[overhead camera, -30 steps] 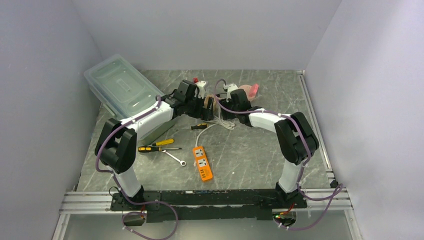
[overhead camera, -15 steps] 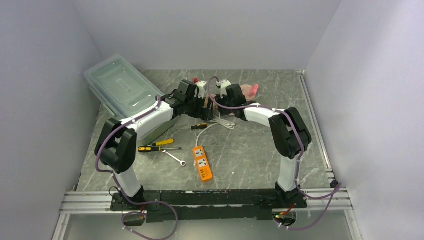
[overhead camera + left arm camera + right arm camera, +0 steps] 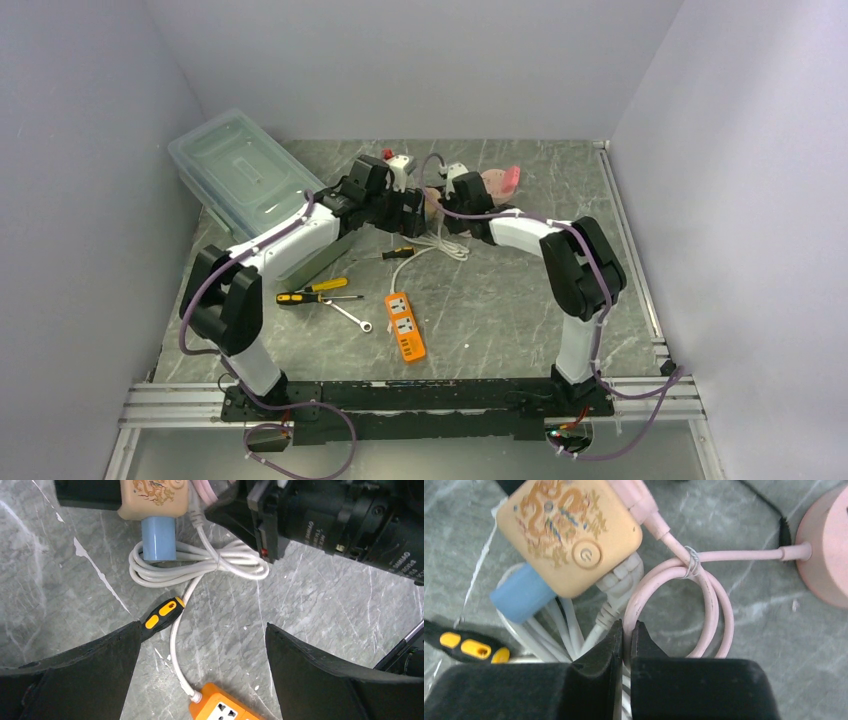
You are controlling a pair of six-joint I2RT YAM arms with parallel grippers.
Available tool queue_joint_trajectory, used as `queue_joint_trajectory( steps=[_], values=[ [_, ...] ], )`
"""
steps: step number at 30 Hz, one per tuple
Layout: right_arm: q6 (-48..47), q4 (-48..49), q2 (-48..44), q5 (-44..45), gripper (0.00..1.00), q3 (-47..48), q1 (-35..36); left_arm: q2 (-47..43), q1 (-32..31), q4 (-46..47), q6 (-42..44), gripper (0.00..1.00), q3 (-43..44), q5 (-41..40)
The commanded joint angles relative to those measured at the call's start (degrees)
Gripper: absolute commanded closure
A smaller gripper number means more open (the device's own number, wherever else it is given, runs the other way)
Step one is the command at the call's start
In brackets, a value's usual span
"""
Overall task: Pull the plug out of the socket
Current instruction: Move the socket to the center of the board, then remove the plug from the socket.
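A tan cube socket (image 3: 569, 535) with a dragon print lies at the back of the table, a blue cylinder (image 3: 521, 592) sticking out of it. A pink plug (image 3: 640, 497) and a white plug (image 3: 621, 580) both sit in it. My right gripper (image 3: 626, 630) is shut on the looped pink cable (image 3: 706, 595) just below the socket. My left gripper (image 3: 202, 627) hovers open over the table, nothing between its fingers (image 3: 90, 675). The socket (image 3: 155, 497) shows at the top of its view. Seen from above, both grippers (image 3: 425, 210) meet at the socket.
The white cable (image 3: 200, 565) coils beside the socket and runs to an orange power strip (image 3: 405, 325). Screwdrivers (image 3: 315, 290) and a wrench (image 3: 352, 316) lie front left. A clear plastic box (image 3: 245, 175) stands back left. A pink device (image 3: 824, 555) sits at the cable's end.
My right gripper has closed onto the pink cable. The left arm has risen a little, staying open.
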Motion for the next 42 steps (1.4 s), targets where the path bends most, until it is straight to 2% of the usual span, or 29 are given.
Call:
queue_joint_trajectory(
  steps=[1,9,15,16,20,24,32,37,42],
  values=[
    [7.0,-8.6,-5.7,1.6,1.0,-6.0,-0.1,-2.9,0.0,1.4,0.4,0.02,0.9,-0.1],
    [18.5,-15.9,-21.1,2.2,1.0,-17.7,5.5,-0.9,0.0,1.0,-0.8,0.02,1.4,2.5],
    [29.1,-15.7,-32.7,1.5,0.99,-28.8,10.5,-2.2,0.0,-0.5,-1.6,0.02,1.8,4.8],
    [29.5,-16.1,-34.1,1.5,0.92,-29.6,10.5,-2.8,0.0,-0.8,-1.4,0.02,1.5,4.6],
    [27.4,-19.4,-38.4,4.9,0.48,-28.5,10.6,-6.2,-0.1,-1.9,0.0,0.02,-0.8,2.7],
    [19.7,-18.9,-40.3,5.8,0.25,-25.1,10.7,-8.3,0.0,-1.5,0.2,0.02,-4.4,1.9],
    [4.1,-3.6,-37.2,2.7,0.06,-23.5,10.6,-7.5,0.1,-2.6,0.2,0.02,-3.6,2.7],
    [3.2,-0.4,-29.9,2.9,0.05,-19.6,11.1,-6.5,0.5,-2.5,-1.1,0.02,-3.2,5.3],
    [1.3,4.7,-25.5,1.5,0.05,-19.9,12.1,-6.4,0.7,-2.5,-1.9,0.02,-3.1,6.2]
  ],
)
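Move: My right fingers are already shut on the pink cord, and the clear board I'm taking it to lies about 18 cm back and 3 cm right of them. The cube socket sits some 5 cm ahead and 4 cm left, the round pink socket 9 cm ahead and 8 cm right, and the orange strip 21 cm back and 10 cm left. From my open left hand, the cube socket is about 12 cm ahead, 4 cm right and 10 cm below. Keeping my right grip on the pink cord, I drag it low over the board, about 20 cm back and slightly right, the fingers tipping steeper. There I open wide and let the cord go, then rise some 5 cm and swing forward and left until the spread fingers are over the cube socket, levelling the wrist again. My open left hand eases back about 3 cm. ##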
